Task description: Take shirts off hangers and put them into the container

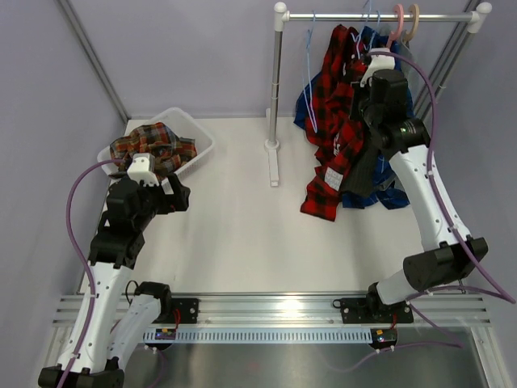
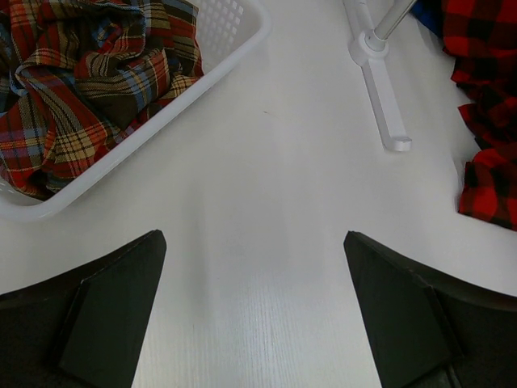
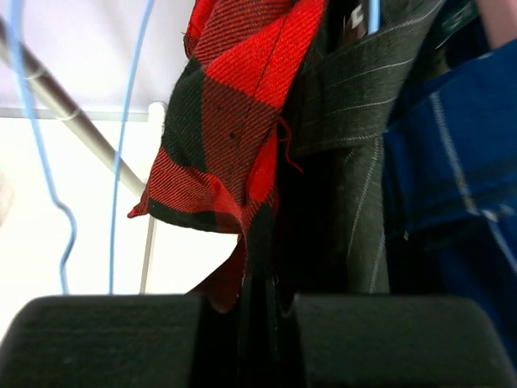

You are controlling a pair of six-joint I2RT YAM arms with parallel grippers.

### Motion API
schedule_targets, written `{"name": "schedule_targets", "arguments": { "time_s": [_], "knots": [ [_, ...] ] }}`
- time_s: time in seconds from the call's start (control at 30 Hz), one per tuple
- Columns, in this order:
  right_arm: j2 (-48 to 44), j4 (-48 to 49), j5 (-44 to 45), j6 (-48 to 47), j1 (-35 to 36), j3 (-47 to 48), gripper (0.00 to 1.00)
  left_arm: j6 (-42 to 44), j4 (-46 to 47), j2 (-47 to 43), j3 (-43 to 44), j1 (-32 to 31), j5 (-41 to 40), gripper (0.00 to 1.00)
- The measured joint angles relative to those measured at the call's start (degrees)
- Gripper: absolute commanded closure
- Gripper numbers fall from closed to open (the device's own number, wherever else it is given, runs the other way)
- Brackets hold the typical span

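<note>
The red-and-black shirt (image 1: 331, 137) (image 3: 234, 105) hangs from the rail with the dark grey shirt (image 1: 359, 174) (image 3: 347, 162) and the blue plaid shirt (image 1: 388, 194) (image 3: 452, 162) to its right. My right gripper (image 1: 367, 58) (image 3: 271, 303) is up among them, its jaws nearly together on a fold of the red-and-black shirt's edge, right beside the grey cloth. A bare light-blue hanger (image 1: 309, 48) (image 3: 121, 121) hangs to the left. The brown-orange-green shirt (image 1: 153, 145) (image 2: 81, 81) lies crumpled in the white container (image 1: 202, 149) (image 2: 161, 121). High over the table beside it, my left gripper (image 1: 176, 196) (image 2: 254, 236) is open and holds nothing.
The white rack has a top rail (image 1: 339, 16), a post (image 1: 275, 97) and a foot (image 2: 384, 89) on the table. A pink hanger (image 1: 398, 20) and a beige hanger (image 1: 414, 20) hook onto the rail at the right. Grey walls close in on both sides.
</note>
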Motion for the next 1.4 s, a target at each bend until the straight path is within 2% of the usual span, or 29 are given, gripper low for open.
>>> {"name": "schedule_targets", "arguments": {
  "time_s": [0.33,0.57,0.77,0.93,1.2,1.4],
  "knots": [
    [-9.5,-4.0,-3.7,-1.0,0.0,-0.7,1.0,0.0,0.0,0.0,0.0,0.0,0.0,0.01],
    [-20.8,-8.0,-6.4,2.5,0.0,-11.1,1.0,0.0,0.0,0.0,0.0,0.0,0.0,0.01],
    [-29.6,-15.5,-8.1,5.6,0.0,-17.9,1.0,-0.1,0.0,0.5,0.0,0.0,1.0,0.01],
    [-30.3,-22.0,-8.7,8.4,0.0,-19.0,1.0,-1.2,-0.2,2.6,1.6,-0.1,3.7,0.01],
    [-29.8,-24.4,-13.2,11.1,0.2,-27.1,1.0,-2.8,0.2,4.3,8.3,-4.9,5.3,0.01],
    [-32.2,-23.5,-15.4,11.3,5.4,-33.7,1.0,-3.7,0.4,8.1,12.4,-9.8,5.1,0.01]
  ]
}}
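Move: The right hand, shut on the red-black shirt near its top, takes it to the open table some 17 cm back, 6 cm to its left and 35 cm below. The rack bar is about 8 cm ahead and 18 cm up; the empty hanger is roughly 13 cm left and 8 cm ahead, the grey shirt 5 cm right and 5 cm ahead. From the open left hand, the red-black shirt's middle lies about 43 cm right, 20 cm ahead and slightly lower. Back towards the base, about 22 cm in all, the right hand pulls the red-black shirt away from the rack, first rising some 5 cm, then sinking steeply past its starting height towards the table. The fingers keep their pinch while the wrist tips nearly 30 degrees downward. Late on, the wide-open left hand starts right and up, about 7 cm across, towards the shirt. ##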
